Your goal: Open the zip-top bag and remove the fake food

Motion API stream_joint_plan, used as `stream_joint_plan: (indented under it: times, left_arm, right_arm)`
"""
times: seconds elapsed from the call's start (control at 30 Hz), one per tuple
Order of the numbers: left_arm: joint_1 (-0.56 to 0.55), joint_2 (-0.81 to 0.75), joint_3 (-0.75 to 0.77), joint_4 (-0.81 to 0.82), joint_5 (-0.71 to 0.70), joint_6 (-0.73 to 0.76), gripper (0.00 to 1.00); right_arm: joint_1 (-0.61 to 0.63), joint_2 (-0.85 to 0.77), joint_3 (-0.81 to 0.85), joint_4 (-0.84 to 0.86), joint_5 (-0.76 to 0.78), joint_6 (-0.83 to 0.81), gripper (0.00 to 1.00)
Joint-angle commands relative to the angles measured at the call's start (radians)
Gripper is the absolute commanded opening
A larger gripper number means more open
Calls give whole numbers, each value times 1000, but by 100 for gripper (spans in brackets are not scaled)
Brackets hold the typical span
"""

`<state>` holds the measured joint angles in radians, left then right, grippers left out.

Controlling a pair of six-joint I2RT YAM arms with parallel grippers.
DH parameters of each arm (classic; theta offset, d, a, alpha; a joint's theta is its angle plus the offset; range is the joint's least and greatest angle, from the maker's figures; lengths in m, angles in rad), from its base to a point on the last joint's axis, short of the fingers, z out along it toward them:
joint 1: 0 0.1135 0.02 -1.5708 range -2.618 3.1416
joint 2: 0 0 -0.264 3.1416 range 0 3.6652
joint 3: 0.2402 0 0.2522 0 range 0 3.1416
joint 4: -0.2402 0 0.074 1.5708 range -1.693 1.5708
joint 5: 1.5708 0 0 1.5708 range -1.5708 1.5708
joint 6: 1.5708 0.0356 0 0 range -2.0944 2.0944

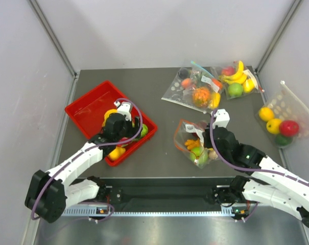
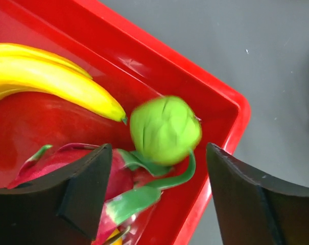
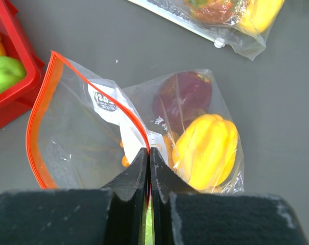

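Note:
The zip-top bag (image 1: 195,139) lies at mid-table with its orange-red zip mouth spread open. My right gripper (image 1: 214,122) is shut on the zip strip (image 3: 149,150) beside the white label (image 3: 105,99). Inside the bag (image 3: 77,138) I see a yellow piece (image 3: 208,150), a dark purple piece (image 3: 184,94) and orange bits. My left gripper (image 1: 129,124) hangs open over the red tray (image 1: 88,99). A blurred green apple (image 2: 164,130) is falling into the tray just beyond its open jaws (image 2: 157,194), touching neither finger.
The red tray (image 2: 195,76) holds a long banana (image 2: 52,76) and a pink dragon fruit (image 2: 93,173). Three other fruit bags lie at the back (image 1: 195,89), back right (image 1: 238,79) and right edge (image 1: 282,120). Grey walls enclose the table.

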<state>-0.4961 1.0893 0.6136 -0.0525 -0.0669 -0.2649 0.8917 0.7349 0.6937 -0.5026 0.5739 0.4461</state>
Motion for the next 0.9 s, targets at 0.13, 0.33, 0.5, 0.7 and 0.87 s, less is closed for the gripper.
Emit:
stream_joint_plan:
  times: [0.13,0.33,0.5,0.7,0.87]
  left_arm:
    - [4,-38,20,63,22,21,83]
    - [-31,-135,41,80,127,41,82]
    - [-183,-173,67,100,142,93,81]
    - [-400,-131,80,201,189,141,79]
    - [-481,-31,97,305,223,131,78]
  right_arm:
    - [-13,-11,4,3,-6,-9,0]
    - [-13,0,13,3,-11,-10,0]
    - [-11,9,12,10,-17,-9,0]
    - [-11,18,10,21,-31,-7,0]
    - [-13,21,12,22,-45,-4,0]
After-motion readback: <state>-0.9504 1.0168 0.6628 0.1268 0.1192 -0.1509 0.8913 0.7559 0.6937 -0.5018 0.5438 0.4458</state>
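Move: The green apple in the open bag lies about 31 cm to the right of my left hand, some 14 cm back and 5 cm below; orange carrots beside it sit about 28 cm right and 11 cm back. The green cabbage, already loose, is just under my left hand, 2 cm right and 2 cm back, with the red tray's middle 15 cm left and level with me. From my right hand the apple is about 8 cm back, 3 cm left and 8 cm below. With the cabbage already loose, I spread my left fingers a little wider and lift out of the red tray by about 9 cm. As I rise I sweep right and back towards the bag's open mouth, roughly 15 cm right and 11 cm back, turning the wrist nearly 40 degrees clockwise. My right fingers stay shut on the bag's rim. ##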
